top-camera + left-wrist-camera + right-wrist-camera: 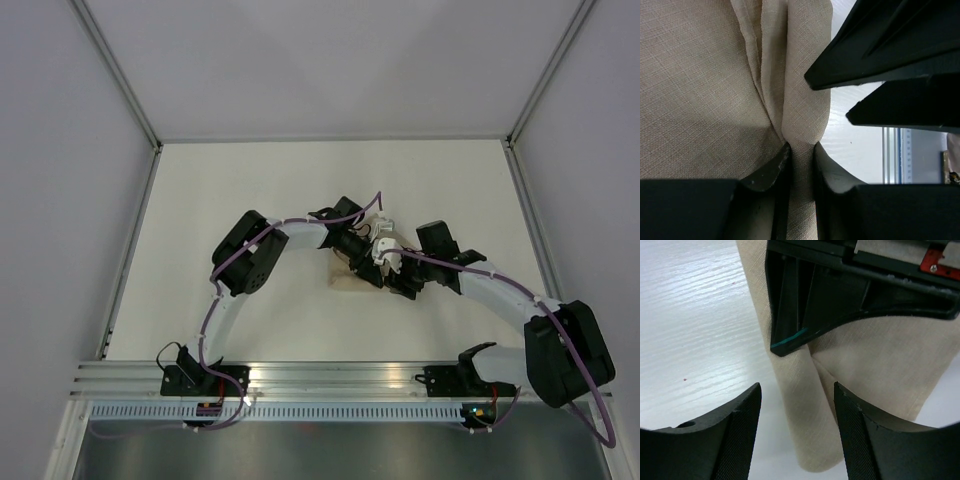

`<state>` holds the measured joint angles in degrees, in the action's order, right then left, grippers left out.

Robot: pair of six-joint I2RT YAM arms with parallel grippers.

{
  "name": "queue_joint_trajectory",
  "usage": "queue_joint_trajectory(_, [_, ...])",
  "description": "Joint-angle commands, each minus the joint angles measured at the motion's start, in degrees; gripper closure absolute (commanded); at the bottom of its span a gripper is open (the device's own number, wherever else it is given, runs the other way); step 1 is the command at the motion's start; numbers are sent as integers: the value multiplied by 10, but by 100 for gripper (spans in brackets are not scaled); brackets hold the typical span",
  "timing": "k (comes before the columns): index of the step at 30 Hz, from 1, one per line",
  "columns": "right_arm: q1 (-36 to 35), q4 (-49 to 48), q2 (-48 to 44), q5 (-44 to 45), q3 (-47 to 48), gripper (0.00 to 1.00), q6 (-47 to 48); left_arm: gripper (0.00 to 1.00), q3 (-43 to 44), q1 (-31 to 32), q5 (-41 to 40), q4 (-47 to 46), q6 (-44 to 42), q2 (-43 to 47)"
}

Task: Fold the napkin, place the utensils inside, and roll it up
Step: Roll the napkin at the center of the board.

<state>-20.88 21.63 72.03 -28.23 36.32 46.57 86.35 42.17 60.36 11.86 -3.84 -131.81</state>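
Observation:
The beige napkin [349, 281] lies partly rolled at the table's centre, mostly covered by both grippers. In the left wrist view my left gripper [801, 151] is shut on the rolled edge of the napkin [805, 107], with cloth pinched between its jaws. My right gripper [797, 390] is open and straddles the end of the napkin roll [807, 415] without touching it. The left gripper's black finger [840, 290] rests on the cloth just beyond. From above, the left gripper [384, 258] and right gripper [400, 284] meet over the napkin. The utensils are hidden.
The white table [220, 200] spreads around the napkin on all sides. Grey walls enclose it at the left, back and right. A metal rail [330, 376] holding both arm bases runs along the near edge.

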Motion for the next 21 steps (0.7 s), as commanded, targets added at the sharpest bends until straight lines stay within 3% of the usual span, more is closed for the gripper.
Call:
queue_joint_trajectory(1, [-25,-64,17,42,-7,34,6,98,-19,4,-69,90,4,-56])
queue_joint_trajectory(9, [-82,-107,62,79,-25,39,-3,96,-7,3,-73,94,17,-64])
queue_joint_trajectory(12, [-84,-124,79,98,-31,52,-7,93,-4,2,-74,93,23,-64])
queue_joint_trajectory(15, [-84,-139,88,112,-41,72,-14,89,-1,-1,-94,91,32,-62])
queue_joint_trajectory(16, [-83,-131,91,106,-38,83,-19,86,-2,-3,-113,88,49,-59])
queue_joint_trajectory(21, [-76,-94,121,79,-7,100,-21,68,-50,-10,-136,-30,154,1])
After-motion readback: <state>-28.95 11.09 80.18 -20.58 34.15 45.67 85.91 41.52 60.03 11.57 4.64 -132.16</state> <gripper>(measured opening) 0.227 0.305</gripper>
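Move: The napkin's rolled edge runs crosswise between the open right fingers; the stretch they will grip lies about 4 cm below the right hand and 2 cm to its left, level fore and aft. The left gripper, already pinching the roll, is some 5 cm left of the right hand and 3 cm lower. Unrolled napkin spreads about 6 cm ahead, 4 cm down. From the left hand, the stretch to be gripped is roughly 3 cm to the right, at its own height. Right hand sinks about 3.5 cm, shifting 2 cm left, and pinches the roll beside the left hand's kept grip. ##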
